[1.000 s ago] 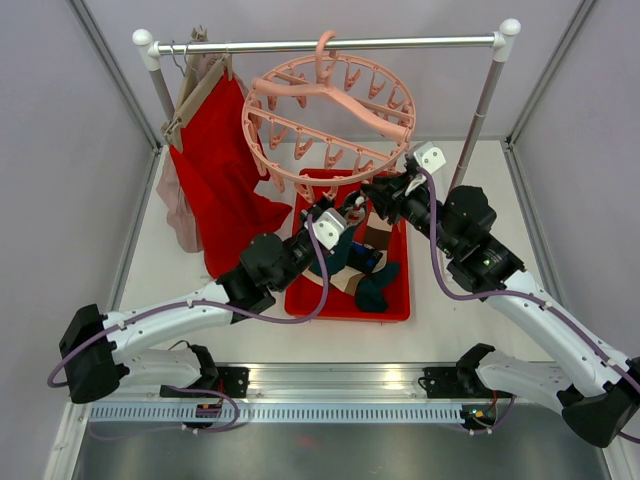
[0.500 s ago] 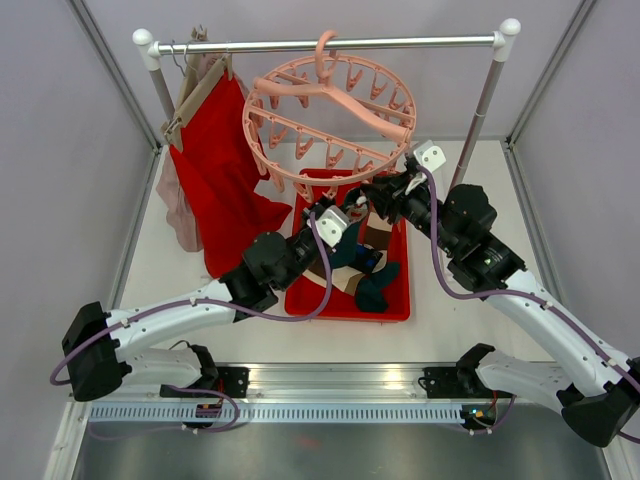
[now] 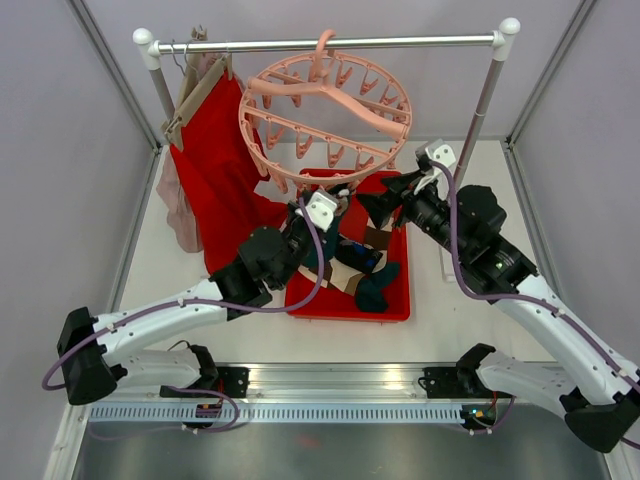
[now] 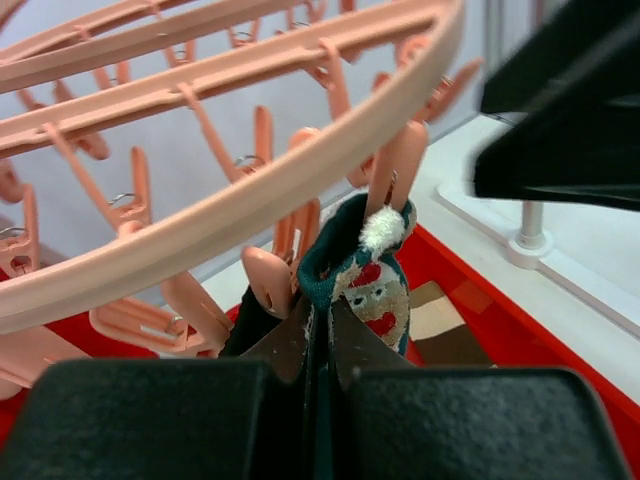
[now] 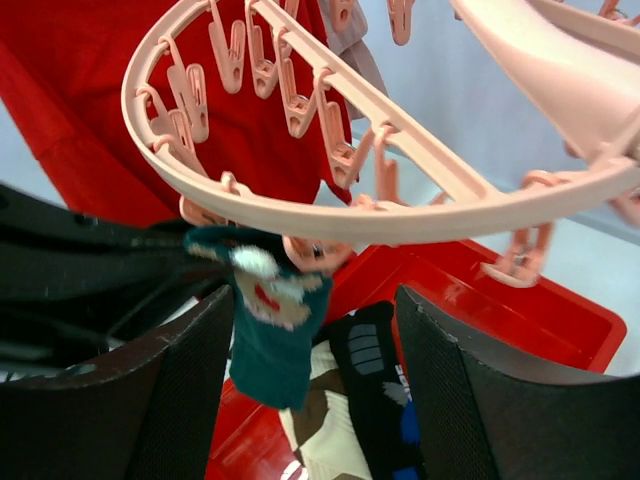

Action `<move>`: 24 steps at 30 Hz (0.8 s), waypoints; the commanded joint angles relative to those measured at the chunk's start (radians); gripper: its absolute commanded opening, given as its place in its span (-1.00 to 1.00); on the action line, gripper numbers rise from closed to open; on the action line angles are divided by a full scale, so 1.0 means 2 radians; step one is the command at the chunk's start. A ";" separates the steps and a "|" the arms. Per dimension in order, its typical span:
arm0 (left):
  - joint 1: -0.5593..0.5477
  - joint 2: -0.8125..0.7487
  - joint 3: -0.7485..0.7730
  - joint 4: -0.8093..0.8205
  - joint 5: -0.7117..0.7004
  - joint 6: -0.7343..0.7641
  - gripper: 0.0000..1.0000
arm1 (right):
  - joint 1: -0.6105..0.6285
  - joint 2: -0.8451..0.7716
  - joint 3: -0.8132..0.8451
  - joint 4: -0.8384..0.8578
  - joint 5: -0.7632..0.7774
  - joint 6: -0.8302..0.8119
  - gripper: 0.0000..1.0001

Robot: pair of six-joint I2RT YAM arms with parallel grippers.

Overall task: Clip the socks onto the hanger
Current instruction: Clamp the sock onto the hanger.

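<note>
The pale-pink ring hanger [image 3: 330, 93] hangs from the rail. My left gripper [image 4: 318, 335] is shut on a dark teal sock [image 4: 365, 285] with a red-white figure, held up under the ring's [image 4: 250, 200] near rim. A clip peg [image 4: 395, 170] meets the sock's top edge at its white pompom. My right gripper [image 5: 312, 300] is open, its fingers standing apart to the right of the hanging teal sock [image 5: 270, 330] and the peg [image 5: 320, 252], touching neither. More socks [image 3: 372, 285] lie in the red tray [image 3: 395, 305], a black one [image 5: 375, 380] among them.
A large red cloth [image 3: 215, 170] and a pink garment [image 3: 180, 210] hang on wooden hangers at the rail's [image 3: 330, 43] left end. The rail's right post [image 3: 480, 110] stands just behind my right arm. Grey walls close in both sides.
My right gripper has opened. The ring has swung slightly left. The left gripper still holds the teal sock up.
</note>
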 commanded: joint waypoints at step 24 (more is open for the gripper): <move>0.025 -0.081 0.077 -0.142 -0.232 -0.010 -0.95 | -0.002 -0.074 -0.108 -0.098 0.086 0.056 0.40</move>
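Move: My left hand still pinches the Santa sock; the clip that bites it is about 3 cm to the right, 2 cm ahead and 2 cm up, and the red cloth hangs some 22 cm left, 8 cm ahead and 5 cm lower. From my right hand that clip is 3 cm ahead and 4 cm left, level with it; the black sock lies some 30 cm below, 7 cm ahead and 5 cm left, with the striped sock 9 cm left, 3 cm ahead. With my left fingers kept shut on the Santa sock, I sweep it about 11 cm left towards the red cloth, rising some 4 cm and turning the hand about 25 degrees counter-clockwise, so the clipped sock takes the hanger round. My open right hand eases back and right, away from the clip, then sinks about 8 cm towards the bin, tipping its fingers down. ##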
